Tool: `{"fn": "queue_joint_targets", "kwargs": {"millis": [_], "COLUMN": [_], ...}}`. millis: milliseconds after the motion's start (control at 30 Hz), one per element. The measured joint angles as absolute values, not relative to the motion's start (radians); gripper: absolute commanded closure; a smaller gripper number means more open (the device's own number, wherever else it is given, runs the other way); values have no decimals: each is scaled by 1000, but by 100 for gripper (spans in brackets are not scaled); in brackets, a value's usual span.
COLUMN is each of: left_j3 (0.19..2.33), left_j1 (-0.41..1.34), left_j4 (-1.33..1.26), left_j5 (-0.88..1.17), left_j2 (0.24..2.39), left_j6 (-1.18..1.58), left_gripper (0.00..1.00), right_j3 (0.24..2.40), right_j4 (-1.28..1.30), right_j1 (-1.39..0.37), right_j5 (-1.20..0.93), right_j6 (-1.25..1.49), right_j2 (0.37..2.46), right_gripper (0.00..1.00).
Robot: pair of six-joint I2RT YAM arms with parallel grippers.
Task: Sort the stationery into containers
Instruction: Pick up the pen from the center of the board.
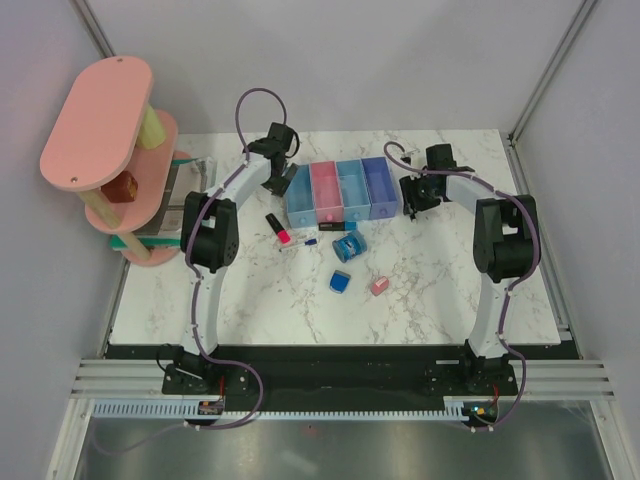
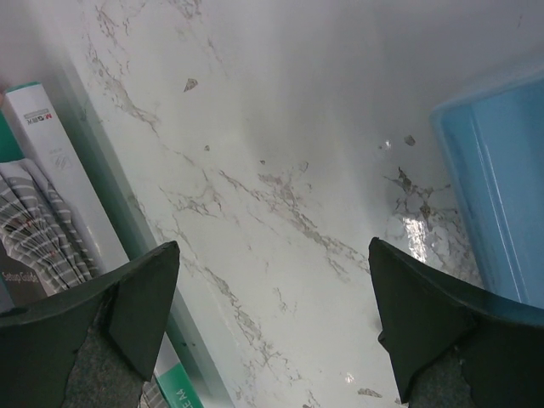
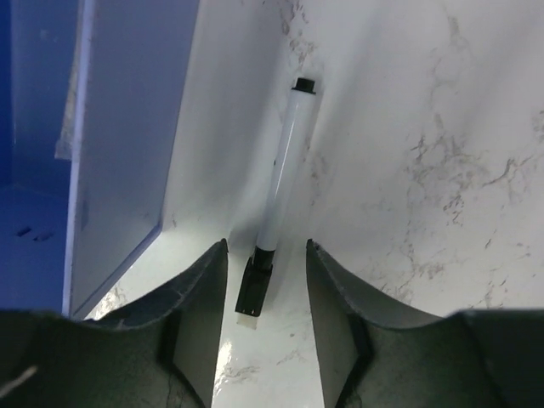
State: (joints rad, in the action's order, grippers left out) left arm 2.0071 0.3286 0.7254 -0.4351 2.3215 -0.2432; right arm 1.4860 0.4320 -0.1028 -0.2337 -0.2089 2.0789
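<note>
A white pen with a black cap lies on the marble beside the purple-blue bin. My right gripper is open, its fingers on either side of the pen's capped end and not touching it. The four joined containers stand mid-table. In front of them lie a pink-capped marker, a round blue roll, a blue wedge block and a pink eraser. My left gripper hangs wide open and empty over bare marble, left of the light blue bin.
A pink tiered shelf tower stands at the far left. Books and papers lie at its foot, close to my left gripper. White walls enclose the table on three sides.
</note>
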Motion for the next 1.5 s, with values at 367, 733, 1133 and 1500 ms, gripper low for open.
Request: {"fn": "queue_joint_targets", "kwargs": {"millis": [367,733,1133,1500], "left_j3": [2066,2100,2145,2167], "left_j1": [324,327,358,375], "left_j4": [727,726,723,722], "left_j5": [-408,-381,-354,-342], "left_j2": [2363,2380,2418,2430], "left_j6": [-231,-217,-213,-213], "left_gripper": [1,1,1,0], "right_j3": [1458,1419,1486,1629], "right_j4": [397,422,484,485], "right_j1": [-99,-98,-87,-101], "right_j5": [-193,-136,-102,-143], "right_j6": [-217,-223,-128,-36], "right_j2": [2073,2033,1929,1925], "right_gripper": [87,97,97,97]}}
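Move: Right gripper: the pen lies between the open fingers by its black cap, its middle about 4 cm ahead and 1 cm lower. The blue bin, the container's rightmost, is centred some 9 cm left and 5 cm ahead. Left gripper: the container is centred about 18 cm right, 2 cm nearer and 3 cm lower. The black-blue stick lies 17 cm right and 13 cm back of it, the pink-black marker 13 cm straight back, both 6 cm below. Close the right fingers on the pen's black cap end, easing about 3 cm right and slightly back, then lift nearly 12 cm while swinging about 5 cm forward, turning slightly clockwise and tipping the fingers up. Meanwhile push the container's left side with the open left gripper, some 5 cm right and a little forward. ##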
